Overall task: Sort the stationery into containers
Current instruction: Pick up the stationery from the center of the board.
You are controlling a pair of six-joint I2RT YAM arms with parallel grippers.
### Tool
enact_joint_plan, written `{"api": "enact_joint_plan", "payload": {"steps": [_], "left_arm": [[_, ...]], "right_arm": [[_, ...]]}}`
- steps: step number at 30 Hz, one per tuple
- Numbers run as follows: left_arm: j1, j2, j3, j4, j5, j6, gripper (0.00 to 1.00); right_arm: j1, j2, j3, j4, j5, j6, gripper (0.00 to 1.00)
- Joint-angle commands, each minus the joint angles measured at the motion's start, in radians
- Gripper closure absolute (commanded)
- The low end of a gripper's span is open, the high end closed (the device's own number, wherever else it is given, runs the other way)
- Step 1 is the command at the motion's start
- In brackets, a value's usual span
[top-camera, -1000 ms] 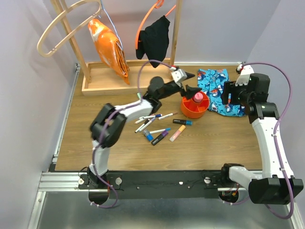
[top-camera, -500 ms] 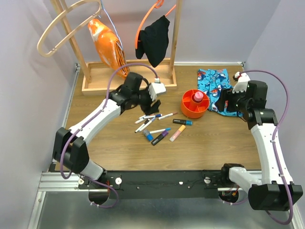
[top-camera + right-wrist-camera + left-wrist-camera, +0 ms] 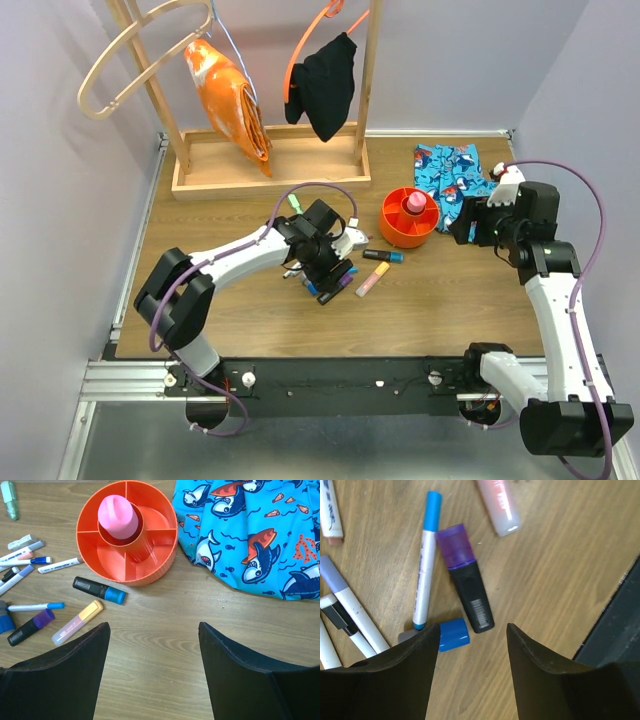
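Note:
The stationery lies loose on the wood left of the orange tub (image 3: 396, 236). My left gripper (image 3: 335, 274) hangs low over it, open and holding nothing. In the left wrist view, the gripper (image 3: 473, 628) has a purple-capped black highlighter (image 3: 465, 575) just ahead of its gap. A blue cap (image 3: 453, 634) sits by the left finger, beside a blue-capped white pen (image 3: 426, 560). A pink tube (image 3: 116, 512) stands in the tub's centre (image 3: 150, 575). My right gripper (image 3: 152, 626) is open over bare wood near the tub, with a blue-capped black marker (image 3: 97, 590) and a pink highlighter (image 3: 77, 622) ahead to its left.
A blue shark-print cloth (image 3: 455, 180) lies right of the tub, under my right arm. A wooden rack (image 3: 265, 172) with a hanging orange bag (image 3: 228, 95) and a black garment (image 3: 325, 85) stands at the back. A small green item (image 3: 9, 492) lies beyond the pens. The black front rail (image 3: 620, 620) is close.
My left arm swung from the tub back over the pens and came down low, its jaws narrowing somewhat. My right arm shifted slightly, still open.

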Motion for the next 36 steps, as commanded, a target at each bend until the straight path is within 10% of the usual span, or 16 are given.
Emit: {"api": "enact_joint_plan", "payload": {"steps": [1, 28, 36], "left_arm": [[-0.007, 0.062, 0.015, 0.051, -0.105, -0.081, 0.38], [-0.123, 0.330, 0.132, 0.058, -0.271, -0.111, 0.52], [-0.178, 0.309, 0.101, 0.031, -0.161, -0.121, 0.90]], "right_arm": [[-0.006, -0.041, -0.029, -0.002, -0.018, 0.016, 0.21], [-0.006, -0.099, -0.049, 0.004, -0.015, 0.002, 0.21], [-0.006, -0.109, -0.040, -0.008, -0.001, -0.010, 0.21]]}}
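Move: The purple-capped highlighter lies about 4 cm to the right of the left hand, 2 cm ahead and 6 cm below it. At that same level, the slim blue-capped pen is some 4 cm farther out than it; the stubby blue marker about 6 cm left of it; the orange-capped highlighter some 9 cm right of it and 3 cm farther out. From the right hand, the purple-capped highlighter is roughly 32 cm left, 6 cm back and 21 cm below. The left hand sinks about 6 cm and shifts 4 cm right, closing its fingers round the purple-capped highlighter's middle. ##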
